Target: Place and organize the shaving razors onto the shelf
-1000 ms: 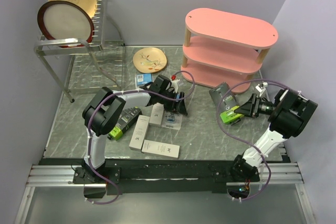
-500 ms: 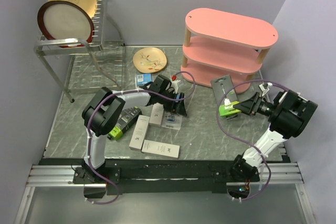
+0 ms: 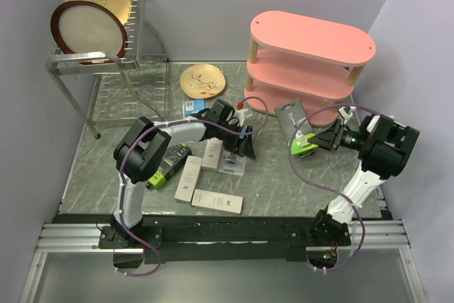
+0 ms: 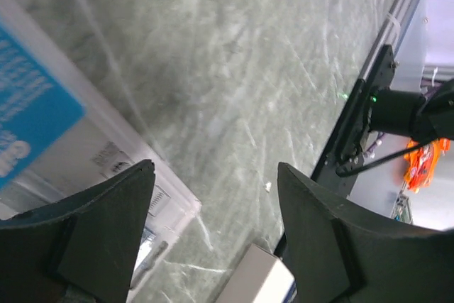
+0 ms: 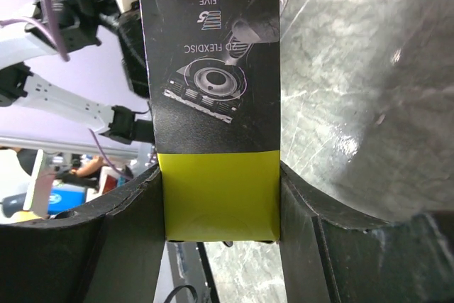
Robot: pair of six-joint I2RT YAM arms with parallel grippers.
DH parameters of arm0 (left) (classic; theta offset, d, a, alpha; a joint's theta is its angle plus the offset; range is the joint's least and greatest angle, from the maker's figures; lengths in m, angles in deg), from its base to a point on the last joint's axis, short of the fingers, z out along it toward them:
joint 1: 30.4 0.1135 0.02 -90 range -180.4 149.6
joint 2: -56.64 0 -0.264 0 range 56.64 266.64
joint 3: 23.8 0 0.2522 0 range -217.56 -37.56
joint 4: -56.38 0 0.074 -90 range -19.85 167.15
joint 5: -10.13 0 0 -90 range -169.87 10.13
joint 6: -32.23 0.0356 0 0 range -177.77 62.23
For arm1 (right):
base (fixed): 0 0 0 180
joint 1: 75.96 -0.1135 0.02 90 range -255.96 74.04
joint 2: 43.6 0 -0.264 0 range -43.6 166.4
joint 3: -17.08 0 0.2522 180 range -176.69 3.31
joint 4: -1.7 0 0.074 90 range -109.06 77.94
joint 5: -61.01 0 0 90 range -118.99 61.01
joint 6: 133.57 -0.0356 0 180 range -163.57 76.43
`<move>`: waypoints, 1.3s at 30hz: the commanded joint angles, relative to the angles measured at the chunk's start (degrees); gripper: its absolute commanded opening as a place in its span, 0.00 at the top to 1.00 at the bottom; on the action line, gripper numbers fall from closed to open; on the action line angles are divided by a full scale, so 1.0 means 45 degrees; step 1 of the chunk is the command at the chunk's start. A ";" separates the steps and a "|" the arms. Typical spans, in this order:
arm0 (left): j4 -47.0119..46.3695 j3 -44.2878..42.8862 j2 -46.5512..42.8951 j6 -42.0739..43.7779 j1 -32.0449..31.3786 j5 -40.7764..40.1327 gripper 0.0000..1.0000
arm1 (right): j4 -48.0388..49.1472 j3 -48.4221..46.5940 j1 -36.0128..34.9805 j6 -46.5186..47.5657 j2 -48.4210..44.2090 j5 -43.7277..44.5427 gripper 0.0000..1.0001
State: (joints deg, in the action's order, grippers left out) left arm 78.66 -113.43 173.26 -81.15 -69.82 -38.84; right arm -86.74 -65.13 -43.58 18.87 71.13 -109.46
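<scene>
My right gripper (image 3: pixel 312 140) is shut on a black-and-lime-green razor box (image 3: pixel 296 127), held in the air in front of the lowest board of the pink shelf (image 3: pixel 310 37). In the right wrist view the box (image 5: pixel 213 69) fills the gap between the fingers of that gripper (image 5: pixel 220 175). My left gripper (image 3: pixel 245 145) stands open and empty just above a blue-white blister card (image 3: pixel 230 162), with the card (image 4: pixel 42 104) beside its left finger. Three slim white boxes (image 3: pixel 188 179) (image 3: pixel 216 201) (image 3: pixel 211 152), a second black-and-lime box (image 3: pixel 167 164) and another blue card (image 3: pixel 193 108) lie on the table.
A wire dish rack (image 3: pixel 106 62) with two plates stands at the back left. A small wooden plate (image 3: pixel 202 79) lies on the table between the rack and the shelf. Purple cables loop off both arms. Walls close in the left, back and right sides.
My right gripper has carried the black-and-lime box up and to the left, closer to the shelf's lowest board. The left gripper has barely shifted over the blister card.
</scene>
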 commanded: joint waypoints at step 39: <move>0.2776 -0.0581 -0.5680 0.6288 0.0928 -0.4646 0.23 | 1.7664 -0.4476 -0.2137 -1.9569 -1.1417 0.5006 0.86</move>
State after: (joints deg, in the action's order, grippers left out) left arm 91.93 -115.03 151.64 -54.72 -65.47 -58.97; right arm -40.27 -79.34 -52.17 -44.28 19.33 -98.84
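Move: The shelf, for the razor box my right hand already grips, has its top board some 15 cm ahead, 5 cm left and roughly 17 cm above that hand. From the same hand the blister razor pack lies 24 cm left and 3 cm back, 10 cm lower. That pack is about 5 cm left of, 1 cm back of and 5 cm below my open left hand. A slim white box lies 11 cm left and 1 cm back; another blister pack, 16 cm left, 9 cm ahead. My right hand keeps its pinch on the green end of the razor box and lifts it steeply, about 30 cm, in front of the shelf, drifting left and tipping the box well back, with a quick clockwise swivel at the end. Meanwhile my left hand rises from beside the blister pack, heading left and forward, fingers open, the wrist tilting some 35 degrees. ##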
